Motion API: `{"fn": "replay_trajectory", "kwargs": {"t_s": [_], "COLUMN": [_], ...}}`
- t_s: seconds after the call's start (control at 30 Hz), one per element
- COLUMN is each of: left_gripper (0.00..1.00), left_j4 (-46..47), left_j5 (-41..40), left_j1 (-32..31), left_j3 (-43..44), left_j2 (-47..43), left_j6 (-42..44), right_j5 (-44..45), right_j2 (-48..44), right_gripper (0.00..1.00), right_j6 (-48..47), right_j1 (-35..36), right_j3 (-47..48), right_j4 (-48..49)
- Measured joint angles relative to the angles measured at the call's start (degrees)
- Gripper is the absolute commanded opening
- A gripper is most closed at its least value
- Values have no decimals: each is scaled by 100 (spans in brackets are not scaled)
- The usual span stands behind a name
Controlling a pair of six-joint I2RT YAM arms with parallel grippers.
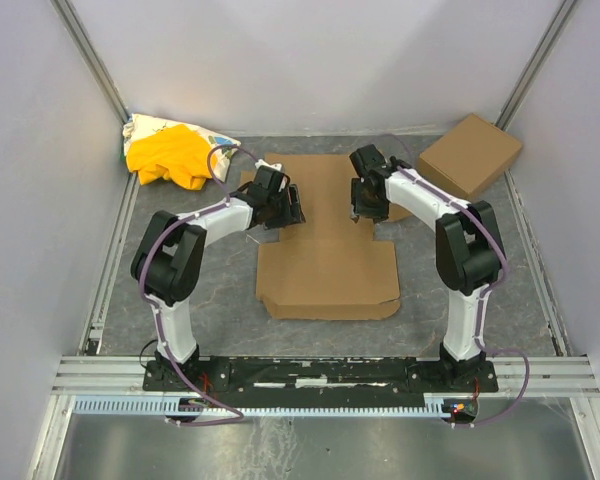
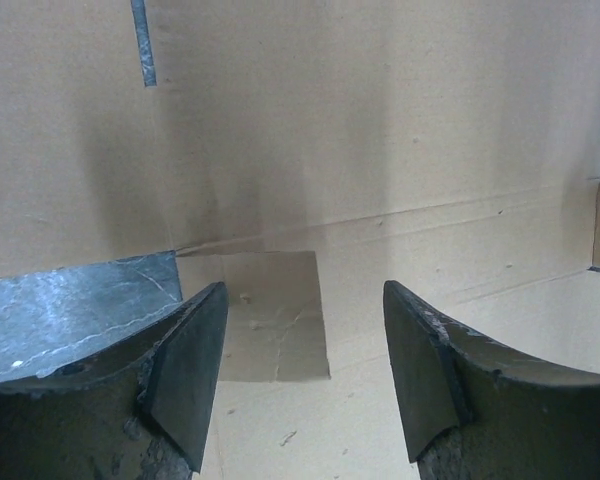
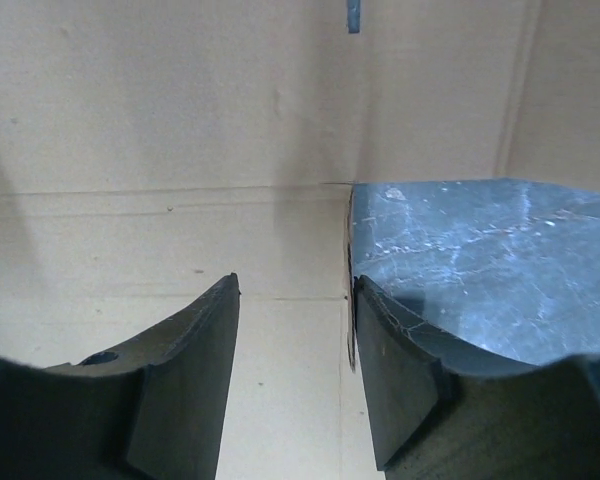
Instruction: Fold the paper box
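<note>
The paper box (image 1: pixel 325 265) lies flat and unfolded on the grey table, a brown die-cut sheet with creases and side flaps. My left gripper (image 1: pixel 292 208) is low over the sheet's left side, at a notch where a flap begins. In the left wrist view the gripper (image 2: pixel 304 290) is open, with cardboard (image 2: pixel 380 150) beneath it and nothing between the fingers (image 2: pixel 185 370). My right gripper (image 1: pixel 365 208) hovers over the sheet's right side. In the right wrist view it (image 3: pixel 296 280) is open above the cardboard (image 3: pixel 180 120), its right finger (image 3: pixel 400 380) at the sheet's cut edge.
A second closed brown box (image 1: pixel 470 155) sits at the back right. A yellow-and-white cloth bundle (image 1: pixel 175 150) lies at the back left. Grey table surface (image 3: pixel 480 250) shows beside the sheet. White walls enclose three sides, and a metal rail (image 1: pixel 320 370) runs along the near edge.
</note>
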Motion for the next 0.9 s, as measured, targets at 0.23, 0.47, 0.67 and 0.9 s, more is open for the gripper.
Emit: {"fn": "replay_trajectory", "kwargs": {"t_s": [0.23, 0.47, 0.67, 0.9], "left_gripper": [72, 73, 74, 73], "left_j4": [-299, -570, -802, -1010], "left_j5": [-164, -317, -417, -361], "left_j1": [37, 175, 378, 986], "left_j3": [122, 363, 774, 1609], "left_j2": [-269, -592, -647, -431], "left_j6": [129, 308, 466, 638], "right_j5": [188, 214, 214, 197], "right_j2": [-334, -450, -459, -409], "right_gripper": [59, 60, 60, 61], "right_j6": [-107, -184, -227, -396], "right_j1": [-98, -376, -597, -859], "right_j3": [221, 323, 468, 1276], "right_j4": [-175, -319, -391, -509]}}
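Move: Both hands hang low inside the flat box, each beside a small folded notch tab some 4 cm below, 1 cm to the left of the left hand and 1 cm to the right of the right. The far-left corner tab lies about 19 cm ahead and 6 cm left of the left hand, with the left side flap 10 cm ahead and 9 cm left. From the right hand, the far-right corner tab is roughly 19 cm ahead and 3 cm right, the right side flap 10 cm ahead and 7 cm right. Both open hands leave the notch tabs and climb, the left about 12 cm, first nearly straight up and then also forward and left over the left side flap towards the far-left corner tab. The right rises some 10 cm while drifting right and picks up forward travel late, towards the far-right corner tab; both wrists tip their fingers more forward. ##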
